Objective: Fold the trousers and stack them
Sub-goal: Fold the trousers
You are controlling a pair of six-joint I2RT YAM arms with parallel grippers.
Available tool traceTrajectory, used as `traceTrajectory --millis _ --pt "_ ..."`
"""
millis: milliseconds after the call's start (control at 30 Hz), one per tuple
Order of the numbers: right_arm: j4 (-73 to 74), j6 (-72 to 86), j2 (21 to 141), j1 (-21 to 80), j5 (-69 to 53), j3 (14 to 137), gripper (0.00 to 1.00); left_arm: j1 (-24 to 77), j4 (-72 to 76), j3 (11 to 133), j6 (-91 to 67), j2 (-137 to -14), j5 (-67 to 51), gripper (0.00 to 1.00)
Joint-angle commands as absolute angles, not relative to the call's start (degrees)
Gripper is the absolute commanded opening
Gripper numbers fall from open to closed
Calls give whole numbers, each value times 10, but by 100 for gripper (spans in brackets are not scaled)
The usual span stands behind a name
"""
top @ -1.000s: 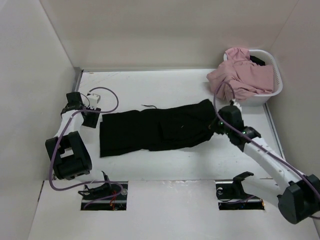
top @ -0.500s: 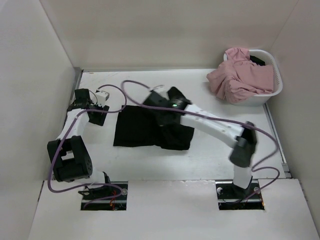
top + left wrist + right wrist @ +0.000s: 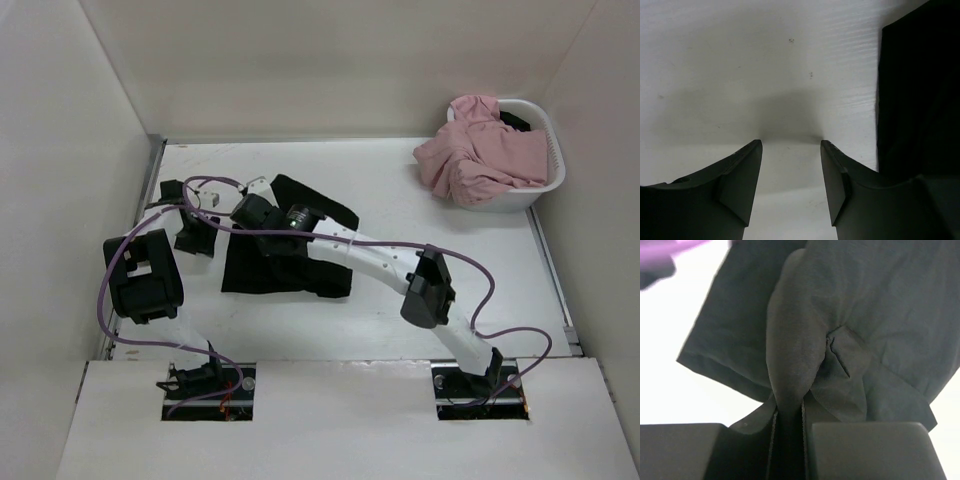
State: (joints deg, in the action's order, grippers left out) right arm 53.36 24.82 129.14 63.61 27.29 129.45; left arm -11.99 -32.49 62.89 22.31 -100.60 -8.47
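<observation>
The black trousers point(image 3: 290, 272) lie folded over themselves left of the table's middle. My right arm reaches across them, and its gripper point(image 3: 247, 213) hangs over their left part. In the right wrist view this gripper point(image 3: 789, 415) is shut on a pinched ridge of the trousers point(image 3: 875, 310), which spread below onto the white table. My left gripper point(image 3: 192, 238) sits just left of the cloth. In the left wrist view it point(image 3: 790, 165) stands open over bare table, with the trousers' edge point(image 3: 920, 100) at the right.
A white basket point(image 3: 548, 188) holding a pink garment point(image 3: 480, 155) stands at the back right corner. Purple cables point(image 3: 470, 300) loop off both arms over the table. White walls close in the left, back and right sides.
My right gripper has carried the trousers' right end leftwards over the rest, so the long strip is now a short folded pile. The left gripper stayed by the left edge.
</observation>
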Motion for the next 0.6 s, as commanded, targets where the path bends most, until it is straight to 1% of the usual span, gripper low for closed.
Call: traceTrajectory --millis 0,33,67,100,133,167,233,300,367,433,500,567 --pt "379 244 1308 658 253 1303 19 -124 -321 654 198 -998 -111 48" --pt "366 257 1315 660 257 1306 27 -124 -321 654 197 -999 -112 48" --pt "350 276 1321 660 257 1306 45 -124 -321 654 197 -1000 -112 48" --pt "337 288 1328 660 251 1307 60 -123 -321 654 197 -1000 -112 48" --pt "327 294 1332 661 231 1307 91 -123 -321 654 197 -1000 -112 48" --pt "320 294 1332 660 203 1307 100 -123 -321 655 197 -999 -112 49" --pt "301 287 1304 659 148 1290 100 -129 -321 660 197 -994 -112 49" --pt "242 265 1227 662 142 1219 100 -143 -321 671 200 -982 -112 50" --pt "156 264 1112 673 169 1087 100 -159 -324 688 202 -964 -112 50" --pt "99 308 1003 673 225 944 100 -170 -329 708 200 -944 -119 51" --pt "110 388 933 652 255 841 100 -169 -342 720 195 -923 -127 51" --pt "136 488 878 608 237 736 100 -158 -365 722 193 -896 -141 51"
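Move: The black trousers are shut in the right fingers. The left edge of their pile, where the held end is going, lies about 8 cm left of that hand, level with it and some 16 cm below; the pile's middle is roughly 6 cm right and 4 cm ahead, as low. The left gripper is about 14 cm left and 4 cm ahead. From the left hand that left edge is about 5 cm right, 4 cm back and 2 cm down. Still travelling left with the black cloth, the right hand carries it about 7.5 cm towards the pile's left edge while its fingers spread wide and let go, then turns back, swinging some 10 cm right, drawing back towards its base and rising about 6 cm, its left side rolling up nearly 30 degrees. The left hand, half open on bare table beside the trousers, waits, then lifts about 5 cm while moving left and forward, clear of the cloth. ##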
